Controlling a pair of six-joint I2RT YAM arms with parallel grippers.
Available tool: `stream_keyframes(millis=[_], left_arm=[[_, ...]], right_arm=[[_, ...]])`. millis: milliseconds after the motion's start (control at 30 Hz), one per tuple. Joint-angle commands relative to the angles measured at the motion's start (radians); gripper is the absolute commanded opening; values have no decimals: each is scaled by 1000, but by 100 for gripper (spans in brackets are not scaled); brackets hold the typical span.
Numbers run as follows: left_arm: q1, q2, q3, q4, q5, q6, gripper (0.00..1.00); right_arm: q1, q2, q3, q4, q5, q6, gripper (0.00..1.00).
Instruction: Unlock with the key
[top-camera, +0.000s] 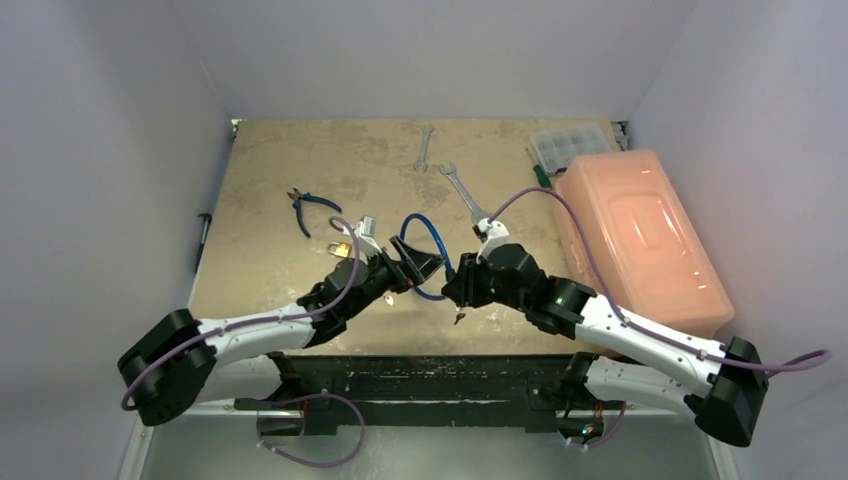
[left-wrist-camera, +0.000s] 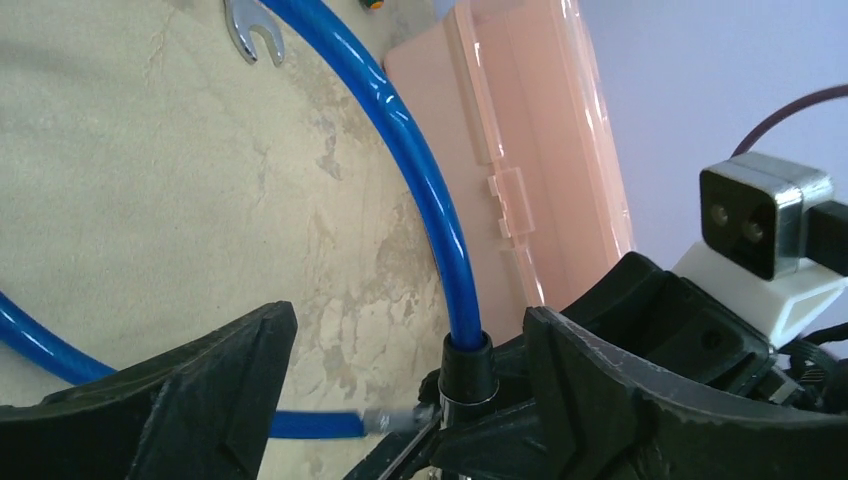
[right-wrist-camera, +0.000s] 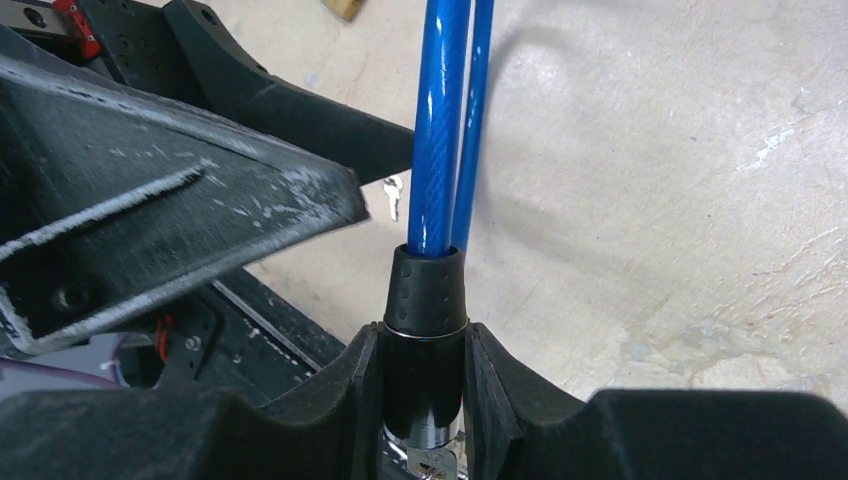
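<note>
A blue cable lock (top-camera: 432, 235) loops up from a black cylinder body (right-wrist-camera: 426, 300). My right gripper (right-wrist-camera: 425, 375) is shut on that body, one pad on each side, and holds it well above the table (top-camera: 458, 287). A silvery key head (right-wrist-camera: 432, 462) sticks out of the body's lower end; it shows as a small dangling piece in the top view (top-camera: 459, 318). My left gripper (left-wrist-camera: 410, 345) is open, its fingers wide apart around the body's collar (left-wrist-camera: 467, 365) without gripping. A silver cable tip (left-wrist-camera: 395, 420) lies blurred beside the body. A second tiny key (right-wrist-camera: 393, 195) lies on the table.
A small brass padlock (top-camera: 341, 249) sits behind the left gripper. Blue-handled pliers (top-camera: 305, 207) lie at mid-left, two wrenches (top-camera: 462, 190) at the back. A pink plastic box (top-camera: 640, 230) fills the right side, with a clear organiser (top-camera: 570, 145) behind it.
</note>
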Motion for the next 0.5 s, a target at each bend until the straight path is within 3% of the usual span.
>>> stream_keyframes(millis=[0, 267, 467], left_arm=[[0, -138, 105, -286, -84, 78, 91], [1, -293, 258, -800, -199, 34, 91], [1, -346, 241, -882, -186, 67, 88]], right_arm=[[5, -72, -31, 129, 33, 39, 0], [-13, -127, -107, 234, 47, 119, 0], [-17, -147, -121, 245, 73, 145, 0]])
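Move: The cable lock's black head is clamped in my right fingers; from my open left hand it lies about 5 cm to the right, 4 cm back and a couple of centimetres lower. From the left hand, the loose key lies on the table some 8 cm left, 2 cm back and about 14 cm down. The padlock is farther off, roughly 17 cm left and 8 cm ahead, also on the table. I back my already open left hand away from the lock head, rising and going left together, about 5 cm each way, then sinking a centimetre at the end; it rolls left side up and swings counter-clockwise, some 10 degrees each. My right hand keeps its pinch on the head, lifting it about 2 cm and rolling left side up. ##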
